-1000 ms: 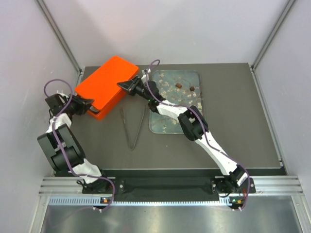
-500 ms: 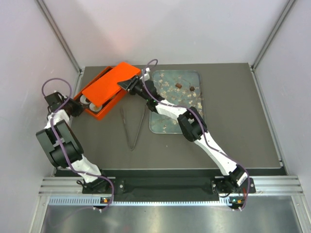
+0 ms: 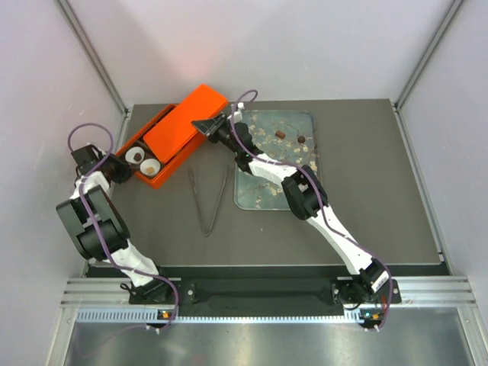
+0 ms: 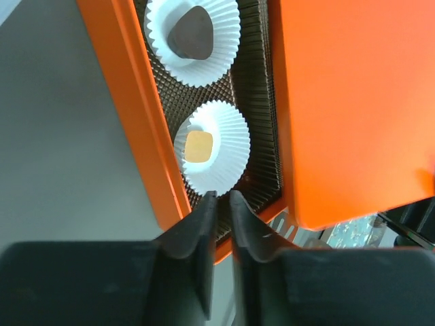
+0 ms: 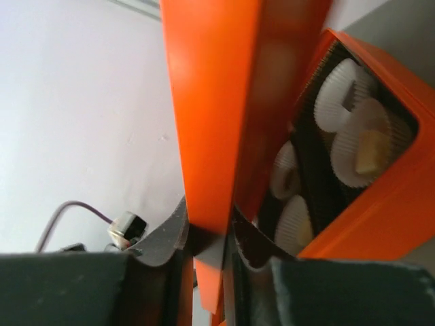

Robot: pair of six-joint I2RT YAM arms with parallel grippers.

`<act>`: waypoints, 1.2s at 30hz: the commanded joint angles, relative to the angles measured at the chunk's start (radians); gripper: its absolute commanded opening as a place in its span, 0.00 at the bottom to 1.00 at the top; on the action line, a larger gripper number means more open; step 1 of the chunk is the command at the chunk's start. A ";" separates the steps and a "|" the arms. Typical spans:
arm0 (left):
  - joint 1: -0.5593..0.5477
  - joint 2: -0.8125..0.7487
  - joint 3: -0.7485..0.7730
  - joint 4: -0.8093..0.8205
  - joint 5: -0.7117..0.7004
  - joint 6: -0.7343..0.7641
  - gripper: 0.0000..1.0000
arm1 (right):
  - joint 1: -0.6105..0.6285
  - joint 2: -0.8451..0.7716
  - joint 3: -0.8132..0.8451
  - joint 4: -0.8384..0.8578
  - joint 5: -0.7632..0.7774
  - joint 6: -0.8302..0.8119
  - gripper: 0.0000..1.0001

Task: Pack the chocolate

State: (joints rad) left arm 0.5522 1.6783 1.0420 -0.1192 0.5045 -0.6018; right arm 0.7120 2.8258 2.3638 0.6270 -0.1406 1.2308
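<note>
The orange box lies at the table's back left. My right gripper is shut on the edge of its orange lid and holds it tilted up over the far end; the lid stands between the fingers. My left gripper is shut, its tips at the box's near-left corner. White paper cups inside hold chocolate: a dark brown piece, a tan one, a cream one. Two dark brown chocolates lie on the glassy tray.
Metal tongs lie on the dark table between the box and the tray. The right arm stretches across the tray's left side. Grey walls close in the table on three sides.
The lid lay flat on the box; my right gripper has raised it and swung it back-right, baring two paper cups at the near-left end. My left gripper has closed at the box's corner.
</note>
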 commanded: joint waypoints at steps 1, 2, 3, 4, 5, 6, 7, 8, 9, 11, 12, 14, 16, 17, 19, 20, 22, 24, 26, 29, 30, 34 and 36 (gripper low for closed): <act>0.005 -0.034 0.044 0.049 -0.013 -0.022 0.21 | -0.002 0.024 0.005 0.169 -0.008 0.047 0.07; 0.005 -0.029 0.052 0.047 -0.020 -0.030 0.23 | -0.006 0.018 0.000 0.207 -0.010 0.050 0.06; 0.006 -0.025 0.068 0.047 -0.027 -0.038 0.25 | -0.008 0.011 -0.017 0.221 -0.011 0.053 0.04; 0.003 -0.020 0.079 0.003 -0.062 -0.042 0.25 | -0.012 0.004 -0.026 0.235 -0.011 0.067 0.03; 0.000 -0.012 0.101 -0.023 -0.084 -0.044 0.26 | -0.022 -0.008 -0.041 0.272 -0.010 0.079 0.02; -0.003 -0.012 0.102 -0.033 -0.104 -0.041 0.32 | -0.026 -0.011 -0.044 0.298 -0.010 0.093 0.00; -0.008 -0.017 0.096 -0.037 -0.119 -0.038 0.34 | -0.032 -0.012 -0.043 0.318 -0.008 0.117 0.00; -0.011 -0.028 0.084 -0.039 -0.148 -0.038 0.36 | -0.042 -0.015 -0.043 0.332 -0.008 0.128 0.00; -0.014 -0.031 0.078 -0.043 -0.161 -0.038 0.36 | -0.046 -0.019 -0.043 0.362 -0.008 0.137 0.00; -0.017 -0.031 0.064 -0.046 -0.172 -0.046 0.39 | -0.052 -0.031 -0.046 0.391 -0.011 0.153 0.00; -0.023 -0.026 0.062 -0.045 -0.169 -0.046 0.39 | -0.054 -0.037 -0.049 0.410 -0.017 0.154 0.00; -0.037 -0.015 0.058 -0.048 -0.166 -0.056 0.40 | -0.060 -0.057 -0.057 0.430 -0.024 0.157 0.00; -0.063 -0.012 0.053 -0.054 -0.165 -0.062 0.42 | -0.060 -0.072 -0.060 0.453 -0.027 0.164 0.00; -0.069 -0.012 0.049 -0.056 -0.169 -0.067 0.43 | -0.062 -0.077 -0.069 0.461 -0.030 0.168 0.00; -0.083 -0.015 0.044 -0.062 -0.175 -0.075 0.43 | -0.066 -0.097 -0.084 0.502 -0.037 0.183 0.00; -0.086 -0.017 0.038 -0.068 -0.181 -0.076 0.43 | -0.071 -0.107 -0.118 0.522 -0.039 0.188 0.00; -0.092 -0.023 0.032 -0.099 -0.217 -0.076 0.43 | -0.080 -0.147 -0.162 0.572 -0.045 0.197 0.00; -0.092 -0.037 0.003 -0.106 -0.247 -0.079 0.45 | -0.086 -0.192 -0.248 0.614 -0.051 0.197 0.00; -0.098 -0.045 -0.019 -0.094 -0.244 -0.084 0.45 | -0.091 -0.216 -0.279 0.634 -0.068 0.196 0.00; -0.123 -0.045 -0.040 -0.088 -0.251 -0.096 0.45 | -0.095 -0.264 -0.337 0.672 -0.076 0.194 0.00; -0.127 -0.045 -0.043 -0.088 -0.253 -0.102 0.45 | -0.097 -0.285 -0.351 0.680 -0.080 0.193 0.00; -0.140 -0.054 -0.051 -0.106 -0.271 -0.108 0.44 | -0.106 -0.328 -0.406 0.700 -0.097 0.176 0.00; -0.141 -0.084 -0.054 -0.105 -0.291 -0.098 0.44 | -0.108 -0.348 -0.419 0.706 -0.108 0.167 0.00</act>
State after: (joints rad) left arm 0.4110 1.6596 1.0019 -0.2108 0.2687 -0.7082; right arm 0.6167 2.6247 1.9415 1.1374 -0.2291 1.4151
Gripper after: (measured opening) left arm 0.441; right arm 0.169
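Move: The box's near corner lies about 6 cm to the right of my left hand, 4 cm back and 5 cm below. The corner cup is roughly 4 cm right and 2 cm ahead of it, and the slanting lid's middle some 16 cm right and 14 cm ahead. My right hand already holds the lid's right edge; from it the open box's middle lies about 13 cm left, 4 cm back and 13 cm below. I keep the lid's edge pinched in my right hand and draw it to the right, away from the box, by about 8 cm, rising some 7 cm, mostly at the end, and rolling its left side up about 15 degrees. My empty left hand eases a little forward, left and up, then swings right, down and back towards the box's near corner, tipping down 10 degrees as its fingers open. ##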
